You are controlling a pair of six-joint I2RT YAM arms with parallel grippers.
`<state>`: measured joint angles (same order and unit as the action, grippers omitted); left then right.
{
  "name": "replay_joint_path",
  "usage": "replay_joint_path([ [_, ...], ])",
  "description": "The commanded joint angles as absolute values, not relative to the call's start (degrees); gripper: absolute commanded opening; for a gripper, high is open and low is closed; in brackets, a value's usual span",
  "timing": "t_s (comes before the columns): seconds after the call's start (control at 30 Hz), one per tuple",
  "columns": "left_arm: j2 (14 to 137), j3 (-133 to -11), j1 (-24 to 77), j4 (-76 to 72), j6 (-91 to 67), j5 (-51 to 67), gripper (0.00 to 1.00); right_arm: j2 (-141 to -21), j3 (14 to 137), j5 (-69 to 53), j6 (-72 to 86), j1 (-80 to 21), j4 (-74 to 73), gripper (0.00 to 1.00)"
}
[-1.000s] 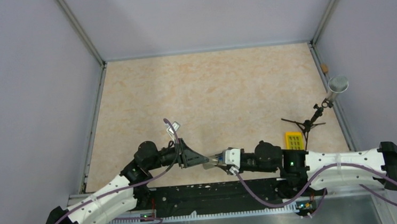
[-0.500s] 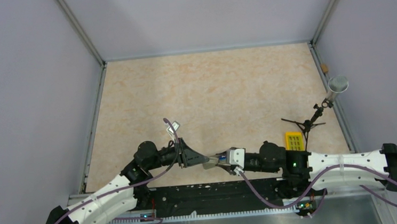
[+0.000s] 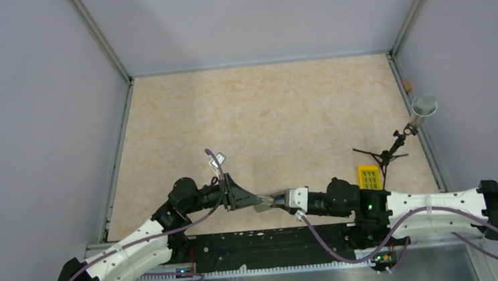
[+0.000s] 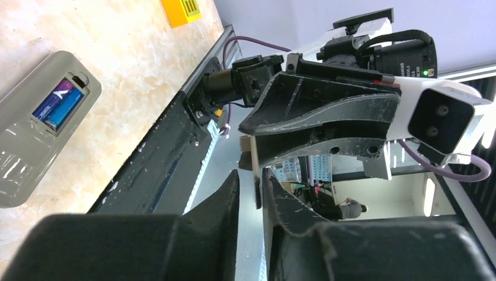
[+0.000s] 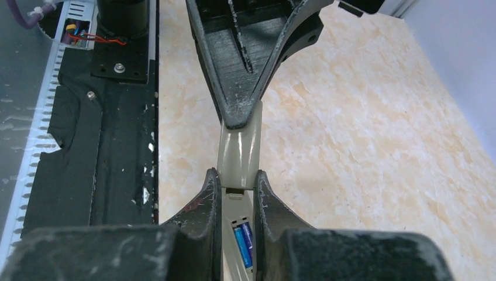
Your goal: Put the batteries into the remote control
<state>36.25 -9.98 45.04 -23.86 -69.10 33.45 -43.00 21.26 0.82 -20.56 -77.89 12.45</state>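
The remote control lies grey back up on the table, with the two blue batteries in its open recess. They also show between my right fingers, as batteries. A thin grey battery cover hangs above the remote, and my right gripper is shut on its near end. My left gripper is at the cover's other end, its jaws slightly parted; one finger is off the plate. Both grippers meet near the table's front edge, the left gripper beside the right gripper.
A yellow block lies just beyond the right arm. A small black tripod with a grey cup-shaped head stands by the right wall. The black base rail runs along the near edge, close under the grippers.
My right gripper has closed onto the cover. My left gripper's jaws have parted a little. The remote has not moved.
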Motion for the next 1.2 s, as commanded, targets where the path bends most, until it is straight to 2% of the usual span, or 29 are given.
replay_joint_path([
  [0.0, 34.95, -9.64, 45.09, -21.81, -67.39, 31.54, 0.31, -40.97, 22.45, 2.44, -20.63, -78.62, 14.32, 0.02],
  [0.07, 33.04, -10.38, 45.10, -16.75, -65.48, 28.64, 0.50, -41.29, 23.82, 3.72, -20.08, -78.64, 11.86, 0.00],
  [0.2, 28.02, -12.81, 45.09, -4.74, -61.27, 21.57, 0.65, -43.18, 26.62, 6.87, -18.72, -78.59, 6.75, 0.00],
  [0.37, 23.57, -15.22, 45.09, 6.51, -57.69, 15.59, 0.67, -45.51, 30.85, 12.38, -16.46, -78.61, 0.44, 0.00],
  [0.57, 25.27, -15.60, 45.16, 9.03, -56.95, 18.08, 0.66, -47.97, 37.75, 20.69, -11.78, -78.64, -11.64, 0.00],
  [0.87, 31.33, -14.30, 45.74, 5.11, -56.74, 22.64, 0.67, -51.21, 44.54, 26.26, -9.26, -78.59, -25.53, 0.00],
  [1.03, 39.65, -14.11, 48.57, -1.63, -58.26, 24.66, 0.65, -52.60, 45.26, 26.66, -8.71, -76.63, -27.26, 0.00],
  [1.17, 43.90, -15.23, 53.89, -3.72, -58.65, 20.60, 0.66, -53.48, 45.19, 24.41, -8.38, -74.55, -26.74, 0.00],
])
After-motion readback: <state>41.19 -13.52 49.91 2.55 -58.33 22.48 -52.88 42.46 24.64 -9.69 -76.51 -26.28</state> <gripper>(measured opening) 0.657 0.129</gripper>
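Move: The remote control lies open on the table about 17 cm below both hands: from the left hand some 6 cm ahead and 3 cm right, from the right hand about 6 cm ahead and 1 cm left. The battery cover is pinched between them, its middle about 3 cm right of the left hand and 2 cm left of the right. The two batteries sit in the remote, roughly 6 cm ahead and 5 cm right of the left hand. Left fingers release the cover and sink 10 cm; right carries the cover forward-right, turning about 30 degrees clockwise. ##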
